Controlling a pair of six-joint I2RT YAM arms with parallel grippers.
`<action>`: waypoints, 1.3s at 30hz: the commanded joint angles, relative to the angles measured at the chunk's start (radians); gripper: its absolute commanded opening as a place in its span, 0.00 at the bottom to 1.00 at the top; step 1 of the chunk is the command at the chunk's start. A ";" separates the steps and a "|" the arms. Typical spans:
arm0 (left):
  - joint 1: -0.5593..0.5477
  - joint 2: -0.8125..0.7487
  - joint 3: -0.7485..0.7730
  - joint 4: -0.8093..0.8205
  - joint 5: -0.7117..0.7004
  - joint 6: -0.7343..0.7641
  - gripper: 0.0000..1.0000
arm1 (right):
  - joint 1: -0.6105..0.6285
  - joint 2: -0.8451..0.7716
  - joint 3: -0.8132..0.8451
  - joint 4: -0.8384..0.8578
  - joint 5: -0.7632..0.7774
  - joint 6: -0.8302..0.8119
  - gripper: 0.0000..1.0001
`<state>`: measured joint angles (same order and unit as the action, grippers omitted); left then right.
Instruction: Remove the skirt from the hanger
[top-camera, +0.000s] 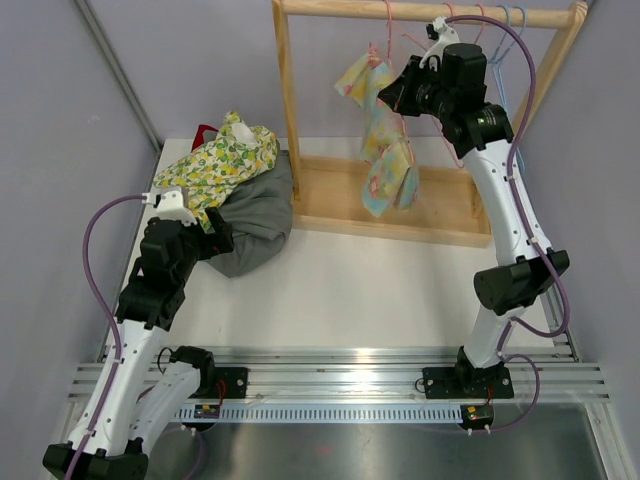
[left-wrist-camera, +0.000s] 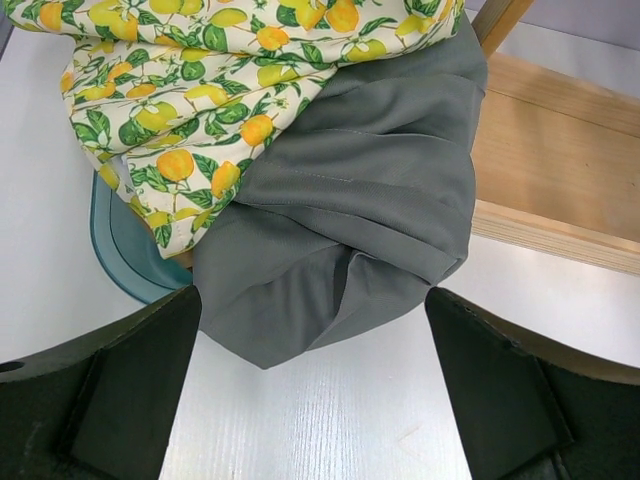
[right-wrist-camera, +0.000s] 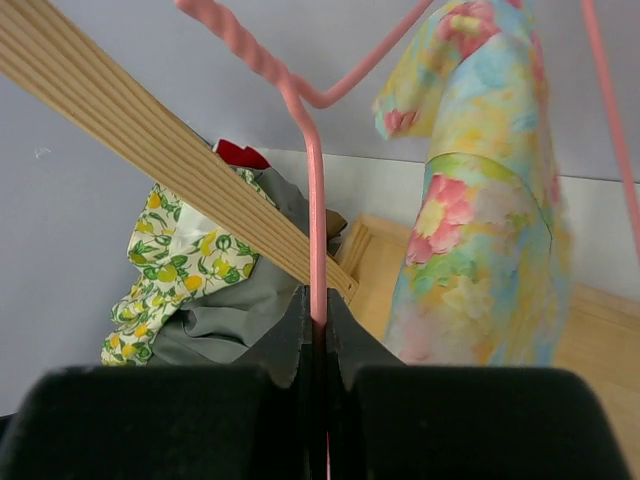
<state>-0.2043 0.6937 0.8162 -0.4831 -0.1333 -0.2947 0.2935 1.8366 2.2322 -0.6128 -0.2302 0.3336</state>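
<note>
A pastel floral skirt (top-camera: 385, 150) hangs from a pink wire hanger (top-camera: 390, 30) on the wooden rack's top rail. In the right wrist view the skirt (right-wrist-camera: 480, 230) drapes to the right of the hanger's pink wire (right-wrist-camera: 317, 200). My right gripper (right-wrist-camera: 318, 310) is shut on that wire, its jaws pressed to either side of it. From above, the right gripper (top-camera: 402, 95) sits high at the rack, just right of the skirt. My left gripper (left-wrist-camera: 310, 400) is open well above the table, in front of a grey cloth, holding nothing.
The wooden rack (top-camera: 285, 100) stands at the back on a wooden base (top-camera: 340, 195). A pile of a lemon-print cloth (top-camera: 225, 155) and a grey cloth (top-camera: 255, 225) lies back left over a teal object (left-wrist-camera: 120, 250). Light blue hangers (top-camera: 510, 30) hang at the rail's right end.
</note>
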 joint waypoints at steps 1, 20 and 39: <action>-0.003 -0.010 0.018 0.052 -0.032 0.011 0.99 | -0.001 -0.059 0.041 0.024 -0.009 0.010 0.00; -0.552 0.388 0.368 0.388 0.214 0.028 0.99 | -0.002 -0.423 -0.173 0.013 -0.096 0.116 0.00; -0.753 0.682 0.267 1.067 0.511 -0.204 0.99 | -0.001 -0.609 -0.275 -0.093 -0.123 0.131 0.00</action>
<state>-0.9524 1.3701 1.0252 0.4408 0.3367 -0.4778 0.2920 1.2530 1.9682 -0.7532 -0.3344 0.4606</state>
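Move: The floral skirt hangs by its pink hanger, its middle about 8 cm ahead of the right hand, level sideways and some 12 cm below; the right fingers already hold the hanger. The rail is roughly 9 cm ahead and 14 cm above, with the empty hangers about 15 cm right and 9 cm ahead. From the left hand, the skirt lies some 22 cm ahead, 33 cm right and 5 cm higher; the lemon-print cloth is about 17 cm ahead, 2 cm left and 15 cm below. The skirt on its pink hanger is lifted about 8 cm, then drawn back some 20 cm from the rail by the right hand, which keeps the hanger pinched. The left hand, fingers still wide open, rises and sweeps about 37 cm right towards the skirt's lower part, turning some 65 degrees clockwise, dipping and rising a little at the end; contact there can't be made out. ##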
